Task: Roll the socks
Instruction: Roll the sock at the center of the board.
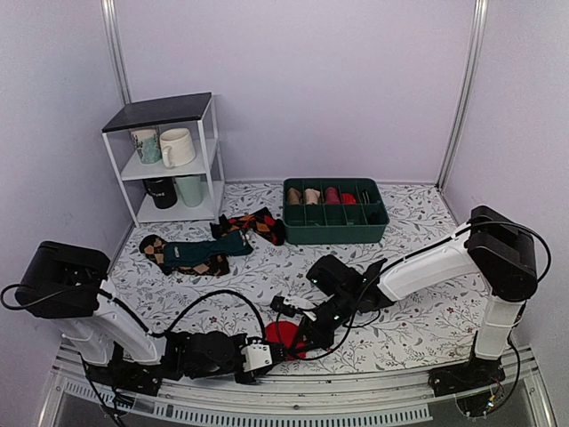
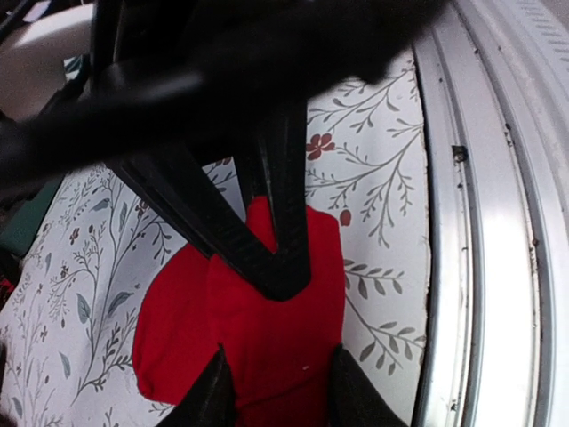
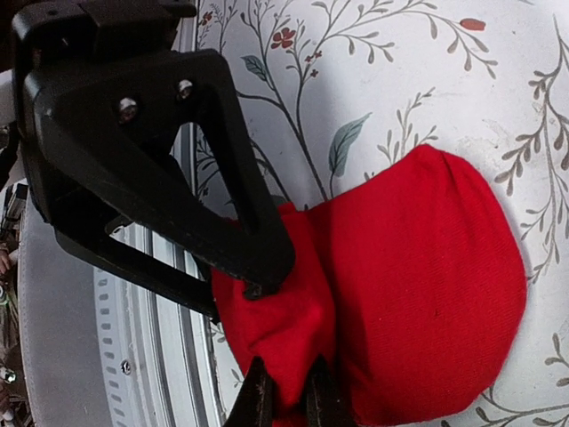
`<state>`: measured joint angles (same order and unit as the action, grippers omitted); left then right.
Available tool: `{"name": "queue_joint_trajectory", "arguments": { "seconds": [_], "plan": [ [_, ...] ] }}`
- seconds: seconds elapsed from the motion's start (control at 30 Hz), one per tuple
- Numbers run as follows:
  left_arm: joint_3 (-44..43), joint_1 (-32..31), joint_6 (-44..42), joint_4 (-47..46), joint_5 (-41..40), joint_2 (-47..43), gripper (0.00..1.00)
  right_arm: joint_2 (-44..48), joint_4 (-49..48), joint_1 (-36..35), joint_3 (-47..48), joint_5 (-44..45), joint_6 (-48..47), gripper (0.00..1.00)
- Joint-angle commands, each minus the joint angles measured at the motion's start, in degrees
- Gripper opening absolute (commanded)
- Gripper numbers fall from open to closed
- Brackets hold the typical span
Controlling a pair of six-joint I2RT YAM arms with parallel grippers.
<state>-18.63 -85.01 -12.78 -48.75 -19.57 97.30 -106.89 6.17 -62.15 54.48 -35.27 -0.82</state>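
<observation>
The red socks (image 1: pixel 283 334) lie as a folded bundle on the floral cloth, close to the table's near edge. My left gripper (image 1: pixel 269 351) comes in from the left. In the left wrist view its jaws (image 2: pixel 277 391) straddle the socks (image 2: pixel 267 338), with red fabric filling the gap. My right gripper (image 1: pixel 307 340) reaches from the right. In the right wrist view it (image 3: pixel 289 400) pinches a raised fold of the socks (image 3: pixel 427 285) between nearly closed jaws. The left gripper's fingers (image 3: pixel 240 222) press on the same bunched end.
A green divided tray (image 1: pixel 336 233) with rolled socks stands at the back. A dark teal sock (image 1: pixel 209 251) and argyle socks (image 1: pixel 258 224) lie left of it. A white shelf (image 1: pixel 169 160) with mugs stands at the back left. The metal rail (image 2: pixel 498 222) runs beside the socks.
</observation>
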Motion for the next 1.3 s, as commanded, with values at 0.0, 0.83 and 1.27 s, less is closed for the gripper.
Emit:
{"name": "queue_joint_trajectory", "arguments": {
  "seconds": [0.0,0.83,1.27],
  "plan": [
    [-1.45,-1.08,1.51,2.31,2.25,1.78,0.31,-4.2,8.78,0.05,-1.56,1.6,0.52,0.0],
    [0.12,10.62,20.31,10.97,22.36,-0.01,0.0,20.5,-40.67,-1.19,-28.73,19.11,-13.25,0.47],
    [-2.86,14.06,22.31,16.4,27.4,1.71,0.0,13.92,-41.52,-5.45,-26.18,17.52,-23.51,0.56]
  ]
}}
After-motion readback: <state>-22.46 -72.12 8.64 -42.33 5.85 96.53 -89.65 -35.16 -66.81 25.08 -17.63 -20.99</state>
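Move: The left hand has its open fingers around the left end of the red sock's rolled part; the sock's middle lies about 2 cm ahead and 2 cm to its right, 1 cm lower. From the right hand, which already holds the roll's other end, that middle is some 1 cm ahead, 2 cm left and 1 cm lower. The metal rail runs roughly 6 cm straight back of the left hand, about 3 cm lower. Left fingers pinch the sock; right lets go, swings about 5 cm right and up, then partly back left. ##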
